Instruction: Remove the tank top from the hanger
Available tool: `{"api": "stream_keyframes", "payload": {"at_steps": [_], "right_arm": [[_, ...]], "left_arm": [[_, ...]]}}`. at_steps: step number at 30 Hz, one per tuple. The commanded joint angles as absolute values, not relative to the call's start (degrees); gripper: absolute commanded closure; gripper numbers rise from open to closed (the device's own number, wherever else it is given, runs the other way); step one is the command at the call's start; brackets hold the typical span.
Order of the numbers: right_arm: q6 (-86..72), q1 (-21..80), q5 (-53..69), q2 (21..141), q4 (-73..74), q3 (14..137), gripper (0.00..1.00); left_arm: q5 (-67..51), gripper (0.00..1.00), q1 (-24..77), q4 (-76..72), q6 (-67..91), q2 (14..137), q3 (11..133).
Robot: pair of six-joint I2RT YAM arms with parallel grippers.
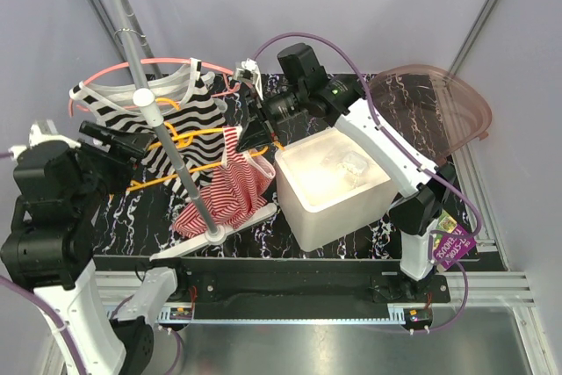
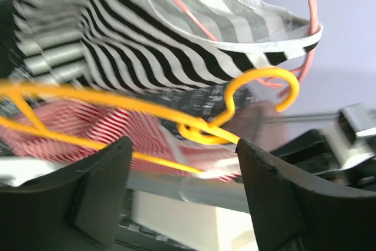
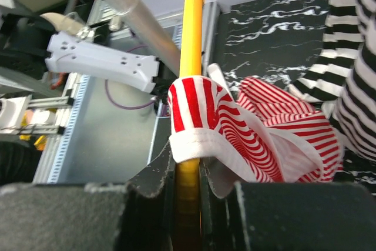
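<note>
A red-and-white striped tank top (image 1: 226,189) hangs on a yellow hanger (image 1: 195,135) beside the rack pole. My right gripper (image 1: 255,135) is shut on one arm of the yellow hanger (image 3: 191,39), and the tank top's white hem (image 3: 202,142) drapes over that arm just past the fingertips (image 3: 189,171). My left gripper (image 1: 139,141) stands open at the hanger's other side. In the left wrist view the jaws (image 2: 183,145) are wide apart, with the yellow hanger's hook (image 2: 264,80) and the red tank top (image 2: 88,121) beyond them and nothing between them.
A black-and-white striped top (image 1: 189,111) hangs on a pink hanger (image 1: 114,72) behind. The grey rack pole (image 1: 176,160) slants across the clothes to its base. A white bin (image 1: 334,186) stands at centre right, with a translucent brown lid (image 1: 439,107) behind it.
</note>
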State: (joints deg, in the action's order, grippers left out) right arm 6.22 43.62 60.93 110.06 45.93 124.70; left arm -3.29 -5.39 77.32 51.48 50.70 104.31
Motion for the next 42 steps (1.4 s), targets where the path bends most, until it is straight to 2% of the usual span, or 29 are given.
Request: {"api": "stream_keyframes", "payload": {"at_steps": [1, 5, 12, 21, 35, 41, 42], "right_arm": [[3.97, 44.65, 53.98, 109.95, 44.91, 129.11, 1.0], [1.5, 45.35, 48.17, 108.46, 42.11, 128.24, 1.0], [0.35, 46.23, 50.27, 105.12, 36.57, 124.46, 1.0], [2.02, 47.11, 54.49, 102.22, 34.89, 120.68, 1.0], [0.97, 47.81, 57.04, 98.61, 29.98, 115.66, 1.0], [0.35, 48.43, 58.36, 100.81, 29.09, 119.53, 1.0], [0.35, 48.6, 58.53, 101.51, 29.0, 120.75, 1.0]], "left_arm": [[-6.07, 0.28, -5.71, 81.66, 76.76, 45.18, 99.33], [-1.61, 0.3, -5.71, 79.19, 84.89, 43.07, 97.12], [1.76, 0.32, -5.71, 71.28, 96.14, 42.1, 90.62], [7.47, 0.34, -5.71, 68.03, 96.68, 44.38, 91.76], [6.77, 0.43, -5.63, 65.3, 96.5, 45.62, 88.42], [4.75, 0.62, -5.71, 61.97, 94.75, 44.04, 86.13], [4.66, 0.68, -5.63, 61.88, 94.05, 43.69, 86.22]]}}
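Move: The near left shoulder of the yellow hanger lies just ahead of the open left hand, about 4 cm forward, 2 cm left and 4 cm lower. The red-striped tank top hangs some 24 cm to that hand's right, level with it and roughly 15 cm lower. The black-and-white top is about 16 cm ahead, neither left nor right, and 6 cm lower. From the right hand, the same hanger shoulder is about 26 cm left, 6 cm back and 4 cm lower. Back a couple of centimetres, then forward about 6 cm and a little left and down, the left hand works onto the hanger's left shoulder, rolling its left side down some 35 degrees and swinging counter-clockwise, its fingers narrowing around the yellow bar late on. The right hand keeps pinching strap and hanger end, going slightly forward and left, then back some 4–5 cm and up 3 cm. ##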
